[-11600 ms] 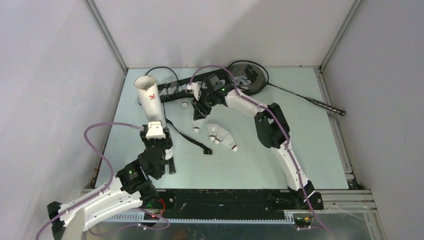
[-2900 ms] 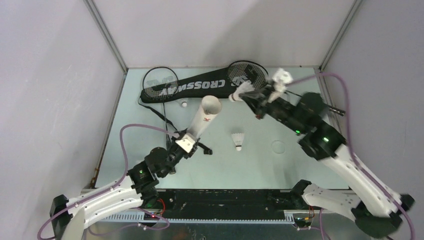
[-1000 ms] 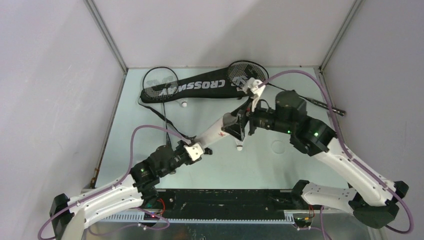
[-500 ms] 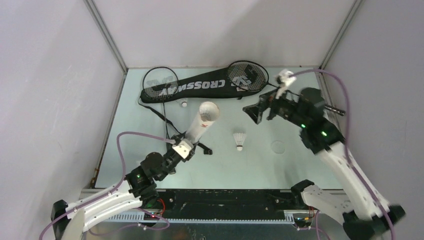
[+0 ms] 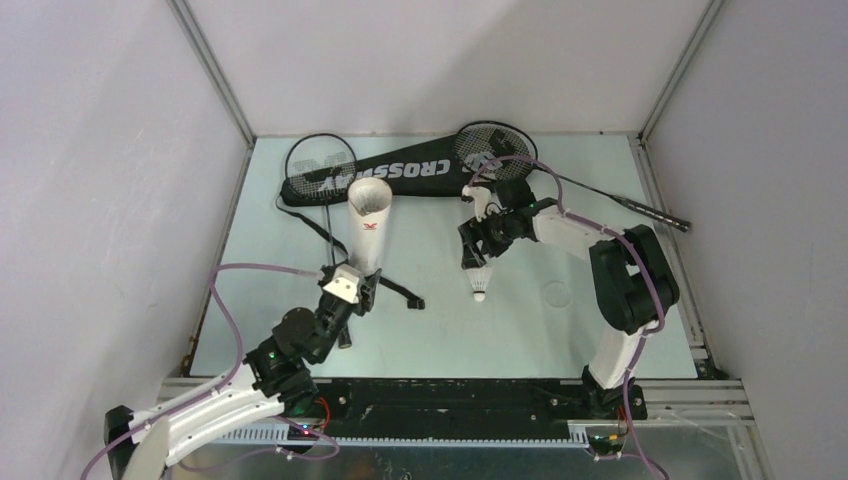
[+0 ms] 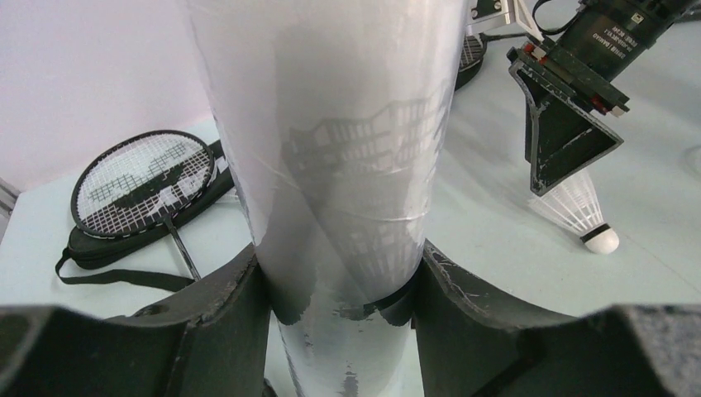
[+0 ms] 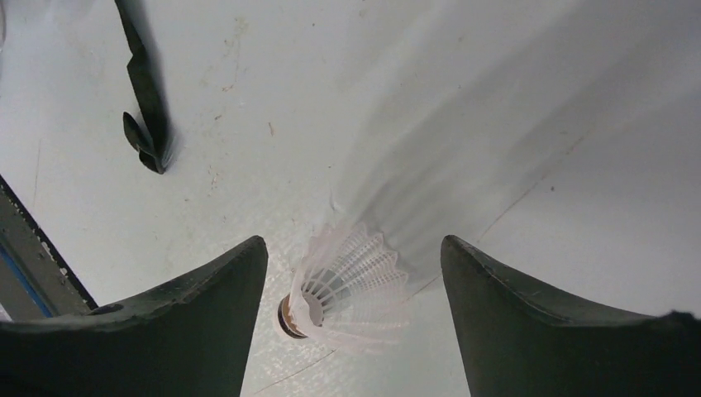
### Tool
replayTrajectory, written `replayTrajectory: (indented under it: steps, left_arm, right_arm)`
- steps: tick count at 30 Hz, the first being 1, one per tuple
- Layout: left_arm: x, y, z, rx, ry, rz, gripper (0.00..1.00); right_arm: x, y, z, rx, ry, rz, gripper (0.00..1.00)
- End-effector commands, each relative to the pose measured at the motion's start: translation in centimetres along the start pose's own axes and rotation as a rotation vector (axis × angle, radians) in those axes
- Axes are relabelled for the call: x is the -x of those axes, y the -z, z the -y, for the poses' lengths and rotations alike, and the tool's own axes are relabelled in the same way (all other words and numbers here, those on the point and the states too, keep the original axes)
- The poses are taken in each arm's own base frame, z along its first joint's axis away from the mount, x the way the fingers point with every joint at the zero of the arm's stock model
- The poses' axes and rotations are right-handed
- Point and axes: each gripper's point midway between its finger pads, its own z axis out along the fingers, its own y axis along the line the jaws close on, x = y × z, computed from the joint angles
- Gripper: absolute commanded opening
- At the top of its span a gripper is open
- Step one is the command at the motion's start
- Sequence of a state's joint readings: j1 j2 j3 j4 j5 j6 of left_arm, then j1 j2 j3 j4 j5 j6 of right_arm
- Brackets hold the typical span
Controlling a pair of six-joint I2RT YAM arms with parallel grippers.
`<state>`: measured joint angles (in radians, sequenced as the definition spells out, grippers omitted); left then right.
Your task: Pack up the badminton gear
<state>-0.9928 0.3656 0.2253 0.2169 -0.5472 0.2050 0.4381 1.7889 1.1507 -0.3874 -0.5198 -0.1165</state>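
My left gripper (image 5: 348, 291) is shut on the lower part of the long white tube (image 5: 368, 222) and holds it nearly upright, open mouth up. In the left wrist view the tube (image 6: 331, 149) fills the space between my fingers. My right gripper (image 5: 477, 256) is open and hangs just over a white shuttlecock (image 5: 480, 282) lying on the table. In the right wrist view the shuttlecock (image 7: 351, 289) lies between my open fingers (image 7: 248, 273), untouched. The black CROSSWAY bag (image 5: 405, 175) lies at the back with one racket (image 5: 320, 166) at its left end and one racket (image 5: 497, 150) at its right.
The bag's black strap (image 5: 395, 288) trails across the table near the tube's base; its end shows in the right wrist view (image 7: 145, 91). The right racket's handle (image 5: 655, 213) reaches toward the right wall. A faint round mark (image 5: 556, 293) lies right of the shuttlecock.
My right arm has swung from the back right down over the shuttlecock, its gripper open. My left gripper has tipped the tube from leaning right to nearly upright.
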Motion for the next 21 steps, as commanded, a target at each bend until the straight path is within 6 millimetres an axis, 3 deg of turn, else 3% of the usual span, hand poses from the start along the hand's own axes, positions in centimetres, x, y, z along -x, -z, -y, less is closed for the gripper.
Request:
replayTrajectory:
  steps: [1, 2, 3, 5, 6, 8, 10, 14, 16, 21]
  left_arm:
    - [1.8, -0.3, -0.6, 0.042, 0.055, 0.029, 0.00]
    - [1.7, -0.4, -0.6, 0.041, 0.053, 0.026, 0.00]
    - [1.7, -0.4, -0.5, 0.040, 0.051, 0.023, 0.00]
    - [1.7, -0.5, -0.5, 0.040, 0.049, 0.023, 0.00]
    - [1.7, -0.5, -0.5, 0.042, 0.050, 0.023, 0.00]
    - [1.7, -0.5, -0.5, 0.042, 0.049, 0.022, 0.00]
    - [1.7, -0.4, -0.4, 0.028, 0.049, 0.025, 0.00]
    - [2.0, -0.3, 0.2, -0.011, 0.048, 0.028, 0.00]
    - [1.9, -0.3, 0.7, -0.039, 0.046, 0.025, 0.00]
    - [2.0, -0.2, 4.3, -0.238, 0.015, 0.013, 0.00]
  right_arm:
    - [1.7, -0.1, -1.1, 0.082, 0.045, 0.025, 0.75]
    - [1.5, -0.2, -1.2, 0.086, 0.041, 0.016, 0.72]
    - [1.2, -0.4, -1.3, 0.088, 0.035, 0.008, 0.63]
    - [0.8, -0.4, -1.3, 0.086, 0.021, -0.011, 0.42]
    - [0.7, -0.3, -1.4, 0.077, 0.014, -0.015, 0.26]
    - [0.8, 0.2, -1.7, 0.067, 0.012, -0.017, 0.08]
    - [1.4, 1.4, -2.5, 0.055, 0.022, 0.008, 0.00]
    - [3.9, 5.5, -4.7, -0.039, 0.086, 0.131, 0.00]
    - [5.7, 8.5, -6.1, -0.099, 0.121, 0.242, 0.00]
    - [9.7, 18.2, -11.4, -0.221, 0.249, 0.607, 0.00]
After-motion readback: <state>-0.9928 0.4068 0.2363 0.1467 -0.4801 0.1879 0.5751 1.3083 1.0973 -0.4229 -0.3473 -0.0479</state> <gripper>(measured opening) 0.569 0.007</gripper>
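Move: The shuttlecock lies just under the open right fingers, its middle roughly 4 cm back, 1 cm to their right and 3 cm below, feathers towards the hand and cork towards the robot. The strap end lies some 16 cm to the left of the shuttlecock and 4 cm nearer the robot; the clear lid is about 20 cm to its right and 3 cm nearer. From the left hand, which holds the tube, the shuttlecock is about 7 cm ahead, 27 cm right and 17 cm below. The right fingers shut on the shuttlecock's feather end and pinch it while the hand eases back about 1 cm. The hand then lifts fast, some 15 cm straight off the table while drawing back a few more centimetres, the wrist swinging the fingertips forward about 20 degrees. The left hand keeps its grip on the tube and sinks about 2 cm. ##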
